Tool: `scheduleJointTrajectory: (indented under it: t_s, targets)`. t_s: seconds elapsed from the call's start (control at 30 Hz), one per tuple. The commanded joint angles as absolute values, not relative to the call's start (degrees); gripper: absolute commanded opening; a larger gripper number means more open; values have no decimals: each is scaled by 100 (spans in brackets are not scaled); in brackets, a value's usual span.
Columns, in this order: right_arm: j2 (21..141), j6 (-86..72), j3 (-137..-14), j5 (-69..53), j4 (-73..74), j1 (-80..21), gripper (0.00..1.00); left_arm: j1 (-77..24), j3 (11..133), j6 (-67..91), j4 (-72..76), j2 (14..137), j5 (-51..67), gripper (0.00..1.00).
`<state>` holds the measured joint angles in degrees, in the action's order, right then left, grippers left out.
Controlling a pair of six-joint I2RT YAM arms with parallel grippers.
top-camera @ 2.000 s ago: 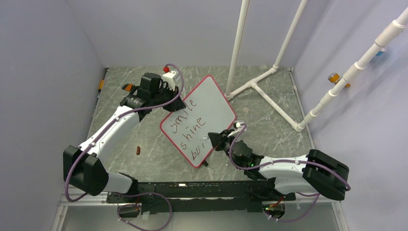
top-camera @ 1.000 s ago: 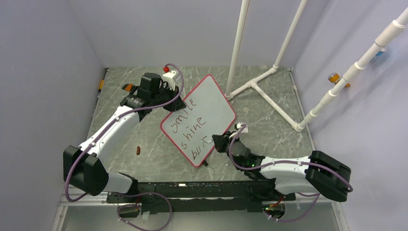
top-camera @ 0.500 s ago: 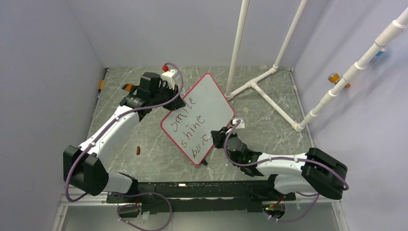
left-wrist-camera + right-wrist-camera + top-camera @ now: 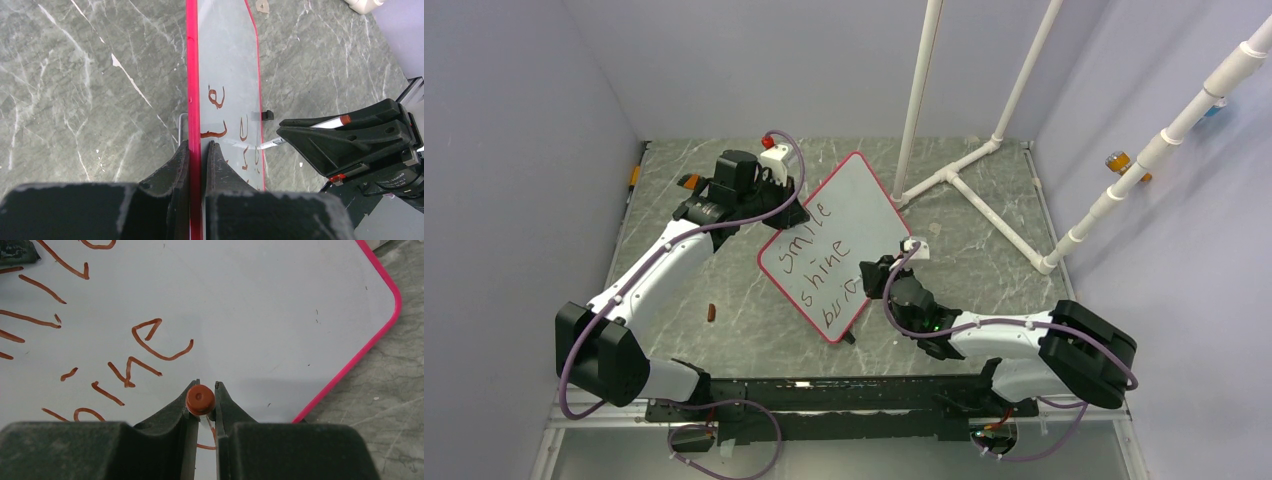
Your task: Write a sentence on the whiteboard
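The whiteboard (image 4: 854, 215) has a red-pink rim and stands tilted off the table, turned like a diamond. My left gripper (image 4: 790, 214) (image 4: 198, 145) is shut on its upper left rim (image 4: 192, 75). The sentence (image 4: 819, 268) runs in stacked reddish-brown lines: "smile", "shine" and a scrawled third word (image 4: 150, 340). My right gripper (image 4: 871, 276) (image 4: 206, 387) is shut on a marker with a brown end (image 4: 200, 399). The marker's tip (image 4: 272, 144) rests against the board (image 4: 260, 295) near the third line.
A white pipe frame (image 4: 964, 180) stands on the marble table at the back right. A small brown piece (image 4: 712, 313) lies on the table left of the board. An orange object (image 4: 689, 181) sits by the left arm's wrist.
The right gripper carried the marker a little right, then up the board, and new strokes have joined the third word. The left gripper and board have stayed put.
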<state>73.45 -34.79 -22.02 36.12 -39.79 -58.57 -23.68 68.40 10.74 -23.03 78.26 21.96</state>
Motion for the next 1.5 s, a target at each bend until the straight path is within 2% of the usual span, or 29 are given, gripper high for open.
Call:
scheduleJointTrajectory:
  t_s: [0.0,0.4,0.87,1.03,1.27,1.47]
  targets:
    - [7428,-3591,-2257,3415,-4345,-5864,0,-2355,6801,615,-2135,7849,1714,0]
    - [7237,-3875,-1790,3166,-3782,-5870,0,-2338,6803,622,-2125,7827,1729,0]
    - [7262,-3945,-1525,3038,-3978,-5949,0,-2336,6838,644,-2138,7831,1776,0]
    - [6872,-3880,-1362,2797,-4338,-5959,0,-2338,6841,648,-2135,7840,1784,0]
    - [6152,-3645,-828,2636,-5629,-5959,0,-2333,6832,650,-2136,7831,1784,0]
    - [5373,-3295,-620,3181,-5327,-5961,0,-2338,6814,655,-2105,7813,1790,0]
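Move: My right hand already holds the marker, its tip on the unfinished last letter of the bottom word, about 3 cm left, 5 cm below and 1 cm ahead of my fingers. The "e" of "shine" is some 7 cm ahead, 5 cm left and 3 cm lower, and the black clip some 10 cm back, 4 cm left and 10 cm down. From my left hand, that letter lies about 6 cm back, 13 cm right and 13 cm below. After a short rest at the top of the last letter, I draw my right hand down the slanted board, about 4.5 cm lower with some 2.5 cm back and slightly right. I pause there, then lift the marker off, rising about 6 cm and drawing back another 2, the hand tipping up and rolling some 10 degrees. My left hand keeps the board's upper edge pinched and still. ##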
